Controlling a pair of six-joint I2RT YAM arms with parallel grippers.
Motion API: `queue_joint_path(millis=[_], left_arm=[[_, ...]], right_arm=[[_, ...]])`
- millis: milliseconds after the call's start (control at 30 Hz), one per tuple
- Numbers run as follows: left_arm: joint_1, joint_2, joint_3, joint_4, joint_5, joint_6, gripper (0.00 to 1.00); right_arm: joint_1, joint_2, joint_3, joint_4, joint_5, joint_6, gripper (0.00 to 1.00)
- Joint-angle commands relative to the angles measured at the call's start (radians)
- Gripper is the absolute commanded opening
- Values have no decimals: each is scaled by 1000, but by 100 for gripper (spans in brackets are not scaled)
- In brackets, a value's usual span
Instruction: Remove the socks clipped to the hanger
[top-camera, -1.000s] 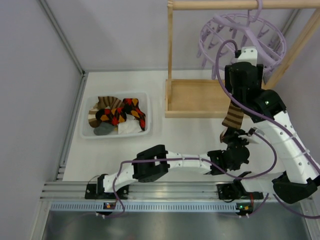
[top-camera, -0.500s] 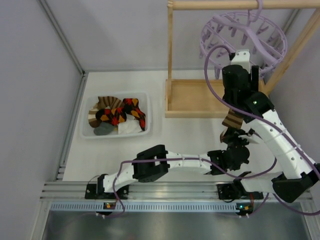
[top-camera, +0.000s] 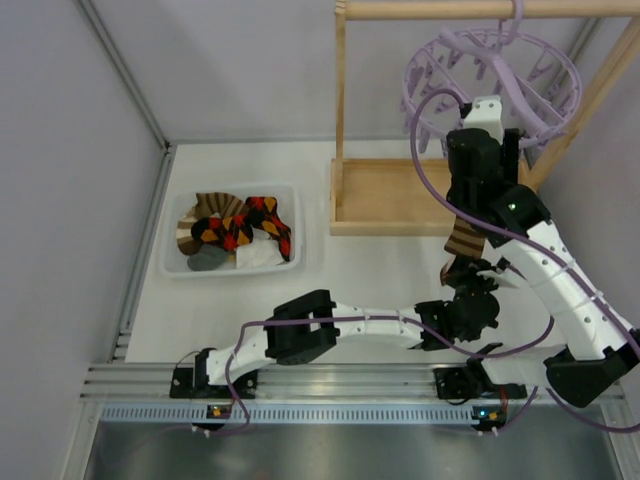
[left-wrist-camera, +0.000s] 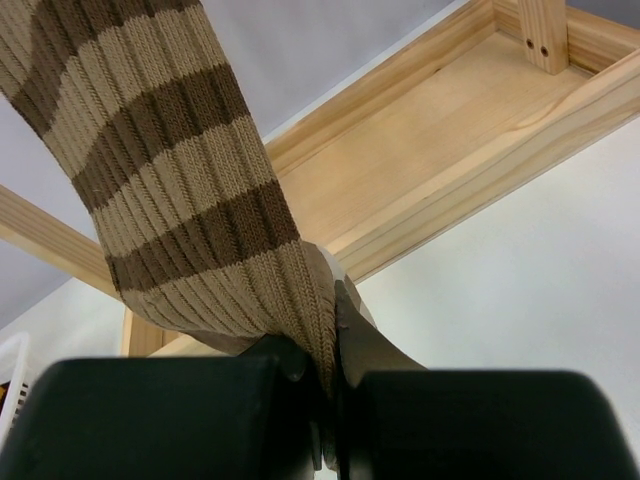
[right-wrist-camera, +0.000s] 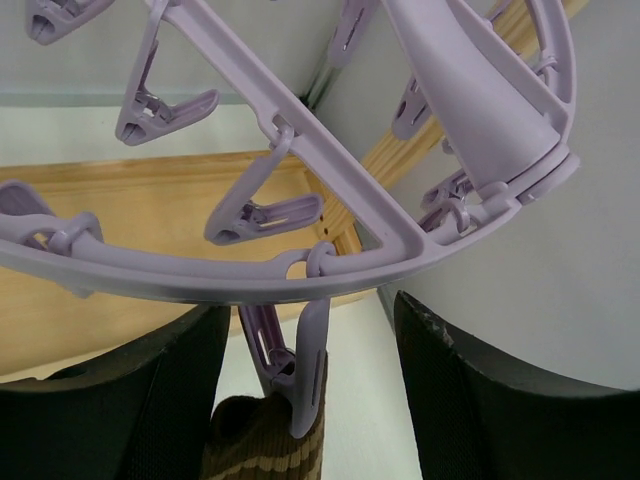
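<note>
The lavender hanger (top-camera: 495, 75) hangs by its hook from the wooden rack's top bar. One brown-and-tan striped sock (top-camera: 463, 240) hangs from a clip peg (right-wrist-camera: 300, 375) on its ring (right-wrist-camera: 250, 280). My left gripper (top-camera: 462, 272) is shut on the sock's lower end (left-wrist-camera: 250, 290). My right gripper (right-wrist-camera: 310, 400) is open, its fingers (right-wrist-camera: 455, 400) on either side of the peg that holds the sock's top (right-wrist-camera: 265, 445), not touching it. Several other socks (top-camera: 235, 230) lie in the tray.
A clear plastic tray (top-camera: 170, 268) sits at the left with striped, diamond-patterned, white and grey socks. The wooden rack has a base tray (top-camera: 390, 195), an upright (top-camera: 340, 100) and a slanted brace (top-camera: 590, 90). Grey walls close the left and back.
My right gripper has stayed up at the hanger ring and now straddles the peg. The hanger has swung a little to the right. The left gripper has kept its hold on the sock.
</note>
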Motion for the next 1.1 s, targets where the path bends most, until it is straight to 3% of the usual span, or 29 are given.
queue_joint_path(millis=[0,467,667,867,900,1067], left_arm=[[-32,-2,-4,30,9,6,0],[-38,-22,-30,30,13,-9,0],[-38,-21,-30,30,16,-6,0],[-36,-19,-33,30,15,-12,0],[-36,-17,-33,30,16,-15,0],[-35,-30,-55,30,12,-37,0]], right_arm=[[0,17,-5,87,40,-40,64],[-6,54,-14,150,95,-115,55],[-6,65,-24,148,98,-113,46],[-6,66,-24,148,97,-110,31],[-6,63,-24,147,95,-107,23],[-6,56,-25,144,91,-92,15]])
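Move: The clip holding the last striped sock sits almost between the right hand's open fingers, roughly 2 cm ahead and 2 cm lower. The striped sock's middle is about 4 cm back, 1 cm left and 10 cm below that hand; an empty clip on the rim stands some 6 cm ahead and 7 cm left at its height. From the left hand, already gripping the sock's lower end, the clip is about 11 cm ahead, 4 cm right and 16 cm up. The right hand eases about 1.5 cm forward, dipping very slightly and rolling its left side down some 5 degrees, and brings its fingers around the clip's two handles, closing from wide open to roughly a quarter so that the pads come onto the handles and squeeze them. The left hand keeps its pinch on the lower end of the striped sock and sinks just under 1 cm in two small steps, drawing the sock downward away from the clip. ##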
